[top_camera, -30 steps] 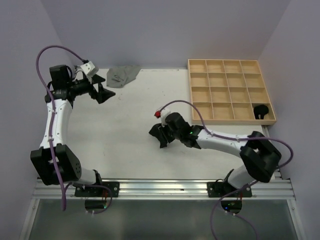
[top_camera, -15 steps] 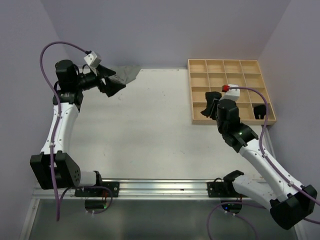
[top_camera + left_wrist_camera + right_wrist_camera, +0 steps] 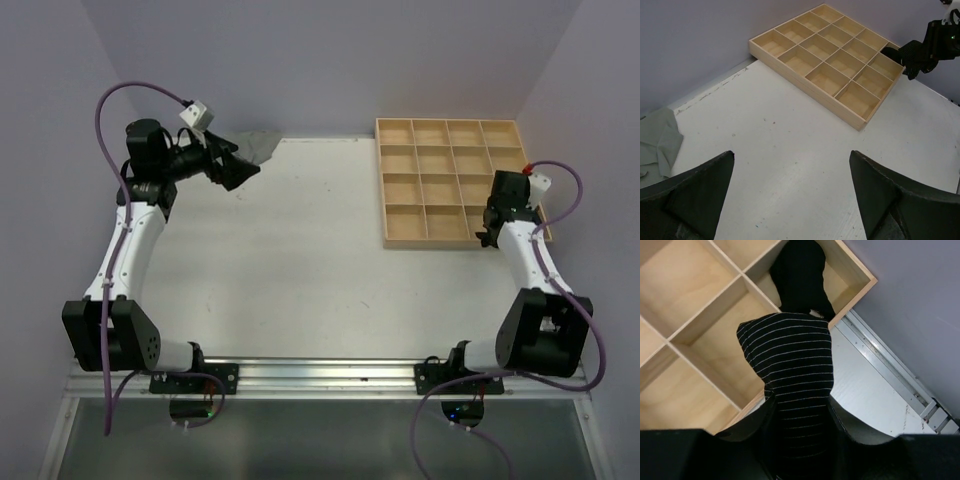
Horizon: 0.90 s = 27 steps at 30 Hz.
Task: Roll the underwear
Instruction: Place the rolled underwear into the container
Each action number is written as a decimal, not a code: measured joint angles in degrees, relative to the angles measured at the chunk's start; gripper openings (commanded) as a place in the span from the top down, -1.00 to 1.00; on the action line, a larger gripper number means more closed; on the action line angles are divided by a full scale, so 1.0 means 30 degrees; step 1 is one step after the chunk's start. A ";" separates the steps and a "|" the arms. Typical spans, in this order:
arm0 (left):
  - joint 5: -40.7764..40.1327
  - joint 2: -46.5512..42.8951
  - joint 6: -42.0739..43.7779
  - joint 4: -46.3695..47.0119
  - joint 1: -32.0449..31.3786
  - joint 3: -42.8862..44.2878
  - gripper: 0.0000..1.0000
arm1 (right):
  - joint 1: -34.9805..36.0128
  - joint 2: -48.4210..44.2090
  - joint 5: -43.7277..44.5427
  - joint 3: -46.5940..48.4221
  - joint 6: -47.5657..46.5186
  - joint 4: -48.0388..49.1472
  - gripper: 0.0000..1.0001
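Observation:
A rolled black underwear with thin pale stripes [image 3: 790, 365] sticks out from between the fingers of my right gripper [image 3: 800, 415], which is shut on it. Its tip hangs over the wooden tray's [image 3: 705, 315] edge, next to the corner compartment. That corner compartment holds another rolled black underwear [image 3: 800, 275]. In the top view my right gripper [image 3: 497, 215] is at the tray's [image 3: 430, 243] near right corner. A loose grey underwear [image 3: 255, 145] lies crumpled at the back left, and my left gripper [image 3: 235, 170] hovers open beside it with nothing between its fingers.
The left wrist view shows the grey cloth [image 3: 657, 142] at the far left, the tray [image 3: 805, 85] by the back wall and the open left gripper [image 3: 790, 155] over bare table. Purple walls close the back and both sides. A metal rail [image 3: 890, 375] runs beside the tray.
My right arm has swung from the table's middle to the tray's near right corner, carrying the striped roll. The left arm has shifted a little toward the grey underwear, still open.

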 measured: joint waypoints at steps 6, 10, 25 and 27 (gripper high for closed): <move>-0.0226 0.0219 0.0525 -0.0248 0.0000 -0.0648 -1.00 | -0.0641 0.3155 0.0277 0.1967 0.0219 -0.0036 1.00; -0.0291 0.0357 0.0852 -0.0233 0.0000 -0.1472 -1.00 | -0.0641 0.5100 0.0809 0.4226 -0.0131 0.0022 1.00; -0.0678 0.1166 0.2142 -0.0408 0.0313 -0.2805 -1.00 | 0.0364 0.9930 0.1698 0.5552 -0.1333 0.0685 1.00; -0.0678 0.1355 0.2149 -0.0452 0.0452 -0.2812 -1.00 | 0.0736 1.0440 0.1625 0.5639 -0.1297 0.0911 1.00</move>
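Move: Some 11 cm ahead of the right hand, about 4 cm to its right and roughly 12 cm below is the empty near-row compartment, third from the left, for the striped rolled underwear it holds. The black roll already in the corner compartment sits about 8 cm to the right of that compartment; another empty compartment lies 8 cm to its left. From the left hand, the target compartment is about 50 cm right, 3 cm ahead and 30 cm below. Carrying the still-pinched underwear roll over the container's near edge, the right hand dips slightly and runs about 6 cm forward with a little drift to the right. It then mostly sinks, some 8 cm lower in all, towards the third near-row compartment, fingers tipping about 15 degrees steeper and keeping their hold. The left hand, empty and open, lowers about 9 cm. ##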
